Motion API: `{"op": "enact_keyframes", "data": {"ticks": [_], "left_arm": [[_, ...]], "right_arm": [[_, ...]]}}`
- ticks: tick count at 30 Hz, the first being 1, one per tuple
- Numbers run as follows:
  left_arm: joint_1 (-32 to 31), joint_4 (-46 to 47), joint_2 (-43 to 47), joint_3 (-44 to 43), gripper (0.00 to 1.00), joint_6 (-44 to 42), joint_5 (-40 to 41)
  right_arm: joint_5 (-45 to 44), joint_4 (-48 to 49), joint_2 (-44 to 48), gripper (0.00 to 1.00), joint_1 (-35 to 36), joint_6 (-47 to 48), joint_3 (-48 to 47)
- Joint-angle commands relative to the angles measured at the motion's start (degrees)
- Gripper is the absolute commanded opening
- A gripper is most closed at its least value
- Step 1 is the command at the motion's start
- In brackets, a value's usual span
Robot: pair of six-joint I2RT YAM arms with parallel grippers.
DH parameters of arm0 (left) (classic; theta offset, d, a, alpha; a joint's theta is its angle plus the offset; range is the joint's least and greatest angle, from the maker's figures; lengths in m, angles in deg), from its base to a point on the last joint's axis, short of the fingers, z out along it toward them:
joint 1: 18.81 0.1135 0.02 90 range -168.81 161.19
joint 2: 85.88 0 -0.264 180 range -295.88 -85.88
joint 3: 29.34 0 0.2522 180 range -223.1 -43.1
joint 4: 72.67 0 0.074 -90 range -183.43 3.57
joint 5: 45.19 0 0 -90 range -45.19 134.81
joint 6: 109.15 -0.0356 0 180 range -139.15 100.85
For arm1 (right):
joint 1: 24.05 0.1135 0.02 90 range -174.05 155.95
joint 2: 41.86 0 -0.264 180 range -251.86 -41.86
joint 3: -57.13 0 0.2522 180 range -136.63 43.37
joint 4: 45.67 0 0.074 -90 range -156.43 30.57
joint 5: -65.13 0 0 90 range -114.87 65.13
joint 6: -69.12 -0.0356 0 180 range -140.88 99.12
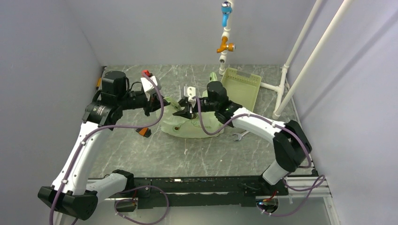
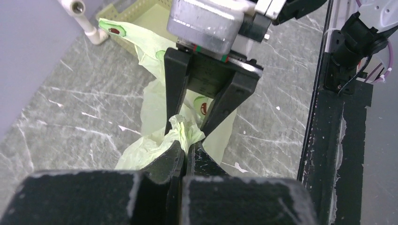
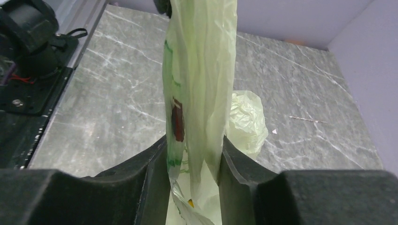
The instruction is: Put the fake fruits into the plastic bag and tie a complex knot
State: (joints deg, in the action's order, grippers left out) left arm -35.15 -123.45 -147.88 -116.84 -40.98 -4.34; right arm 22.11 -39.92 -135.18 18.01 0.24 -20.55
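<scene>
The pale yellow-green plastic bag [image 1: 190, 127] lies in the middle of the table, its upper part pulled up between the two grippers. My left gripper [image 2: 190, 146] is shut on a crumpled bunch of the bag's film [image 2: 184, 130]. My right gripper [image 3: 193, 157] faces it, open, and a tall strip of the bag [image 3: 199, 79] stands loosely between its fingers [image 3: 152, 164]. In the left wrist view those right fingers [image 2: 174, 93] straddle the same bunch. The fake fruits are hidden. Only a small orange-yellow speck [image 3: 190, 202] shows through the film.
A rigid pale green tray [image 1: 242, 88] lies at the back right. A steel wrench [image 1: 239, 136] rests right of the bag, and a small orange-and-black block [image 1: 144, 132] left of it. White pipes [image 1: 300, 61] rise at the right wall.
</scene>
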Motion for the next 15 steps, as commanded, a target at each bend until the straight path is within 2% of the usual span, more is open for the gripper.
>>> {"op": "enact_keyframes", "data": {"ticks": [1,7,15], "left_arm": [[-0.45,3.7,3.2,-1.08,0.0,-3.23,-3.88],[-0.38,3.85,2.89,-1.24,0.0,-4.32,-4.22],[-0.43,1.79,1.86,-2.2,0.0,-5.75,-4.7]], "right_arm": [[1.8,-10.3,6.33,0.44,-0.38,3.28,0.77],[-0.26,-14.5,9.32,0.74,-0.58,5.3,0.92],[-3.03,-10.63,10.33,0.83,-1.01,0.2,-0.87]]}}
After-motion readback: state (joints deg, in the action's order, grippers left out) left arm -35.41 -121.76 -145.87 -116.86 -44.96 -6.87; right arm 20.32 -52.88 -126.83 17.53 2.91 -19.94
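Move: The bag's gathered top is already pinched in the left fingertips. From the right hand, whose half-open fingers flank the hanging bag, it lies about 4 cm left, 2 cm back and 8 cm up. The fruit-filled body of the bag hangs some 14 cm below the right hand, about 6 cm to its right and 4 cm ahead. The green basket stands roughly 25 cm ahead, 32 cm right and 20 cm below. Draw the right gripper away from the bag's gathered top, about 3 cm to the right and 2 cm back, rising some 2 cm before sinking slightly, and spread its fingers from under half open to nearly wide, one on either side of the hanging bag. Meanwhile keep the left pinch shut and lift the bag's top nearly 2 cm, easing it about 1 cm back. ##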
